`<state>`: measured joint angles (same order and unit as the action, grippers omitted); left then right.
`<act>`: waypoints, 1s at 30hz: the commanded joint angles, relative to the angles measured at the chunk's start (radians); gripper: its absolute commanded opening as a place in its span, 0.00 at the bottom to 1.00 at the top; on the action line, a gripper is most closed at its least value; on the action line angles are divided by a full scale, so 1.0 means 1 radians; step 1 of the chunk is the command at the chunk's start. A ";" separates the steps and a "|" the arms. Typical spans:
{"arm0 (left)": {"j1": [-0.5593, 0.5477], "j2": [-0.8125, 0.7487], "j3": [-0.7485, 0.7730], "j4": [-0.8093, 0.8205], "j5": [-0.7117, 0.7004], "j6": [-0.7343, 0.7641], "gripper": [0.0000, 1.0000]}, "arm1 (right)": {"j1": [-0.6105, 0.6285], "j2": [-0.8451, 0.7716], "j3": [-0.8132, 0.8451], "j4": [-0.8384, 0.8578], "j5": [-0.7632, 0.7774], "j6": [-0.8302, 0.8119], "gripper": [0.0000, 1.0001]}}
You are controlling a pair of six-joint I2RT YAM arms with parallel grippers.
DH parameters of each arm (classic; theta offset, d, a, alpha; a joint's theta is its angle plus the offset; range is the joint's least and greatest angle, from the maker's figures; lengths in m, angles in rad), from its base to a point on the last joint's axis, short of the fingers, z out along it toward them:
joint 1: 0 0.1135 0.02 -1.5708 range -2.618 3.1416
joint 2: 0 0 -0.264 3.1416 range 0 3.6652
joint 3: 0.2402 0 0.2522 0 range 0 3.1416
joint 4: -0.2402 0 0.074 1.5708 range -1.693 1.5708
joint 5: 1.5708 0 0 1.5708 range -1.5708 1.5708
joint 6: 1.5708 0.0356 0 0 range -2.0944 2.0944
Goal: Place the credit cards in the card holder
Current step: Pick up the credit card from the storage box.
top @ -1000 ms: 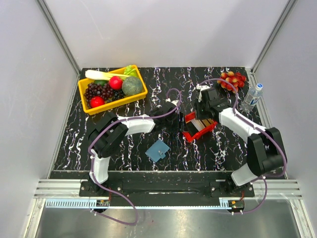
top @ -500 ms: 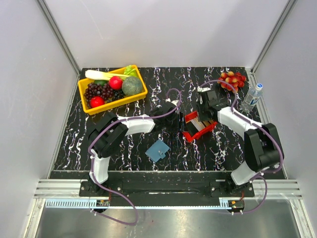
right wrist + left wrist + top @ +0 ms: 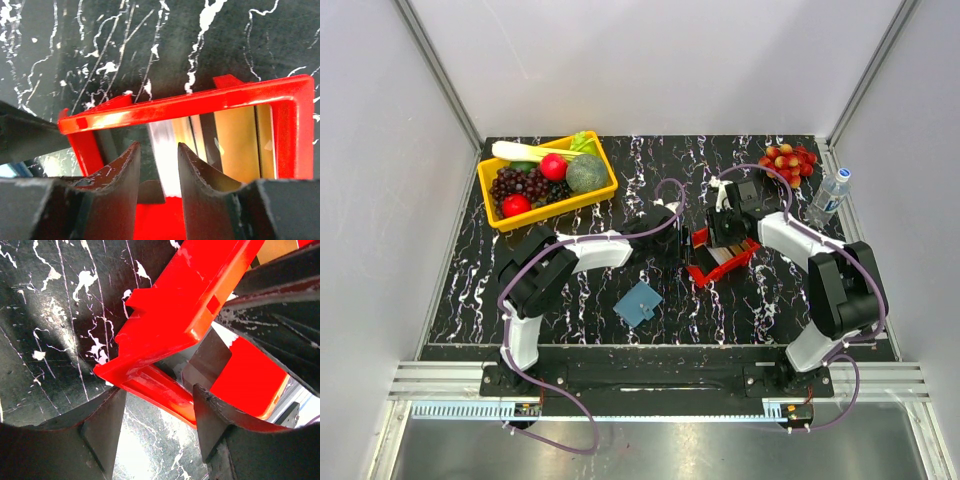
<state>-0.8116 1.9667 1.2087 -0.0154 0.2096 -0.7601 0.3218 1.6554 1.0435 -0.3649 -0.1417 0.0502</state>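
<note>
The red tray sits tilted at mid-table with the credit cards standing in it. My left gripper is at the tray's left end. In the left wrist view the tray's rim spans from one finger to the other of my left gripper, so it is shut on it. My right gripper reaches down into the tray. Its jaws stand apart astride a white card, with a dark grey card beside it and a tan-gold card further right. The steel-blue card holder lies alone nearer the bases.
A yellow basket of fruit and vegetables stands at the back left. A cluster of small red fruits and a water bottle are at the back right. Grey walls close in three sides.
My right gripper has shifted a little left along the tray, and its jaws changed width slightly. The left arm, the tray and the card holder have not moved.
</note>
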 commanded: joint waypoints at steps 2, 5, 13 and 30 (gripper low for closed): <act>0.000 -0.020 0.008 0.048 0.020 0.002 0.59 | 0.011 -0.097 -0.010 0.014 -0.038 -0.001 0.42; 0.000 -0.020 0.003 0.046 0.019 0.002 0.59 | 0.011 -0.131 -0.013 0.009 0.123 0.014 0.46; 0.000 -0.025 0.000 0.051 0.017 0.004 0.59 | 0.011 -0.109 -0.025 -0.042 0.454 -0.001 0.51; 0.000 -0.019 0.011 0.046 0.013 0.004 0.59 | 0.013 -0.159 -0.014 -0.031 0.516 -0.113 0.75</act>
<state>-0.8116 1.9667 1.2083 0.0105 0.2138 -0.7605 0.3336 1.4231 1.0046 -0.3752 0.2985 -0.0235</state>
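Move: The right hand is already down in the red storage box, fingers part open over the white cards. The middle of the card row lies about 4 cm to its right, 1 cm ahead and 2 cm lower, the box's own middle about 2 cm right and 2 cm back. The card holder lies about 20 cm left and 14 cm back, the bottle some 28 cm right and 9 cm ahead. From the left hand, the cards are about 11 cm right and 5 cm ahead. Rising and sweeping to the right, the right hand comes up about 3 cm from the cards, travels some 7 cm towards the box's right end, pauses briefly, then lifts another 4 cm. Its fingers swing out of their leftward lean to point more forward, turning a little clockwise, and open much wider. The left hand stays at the box's left end. ##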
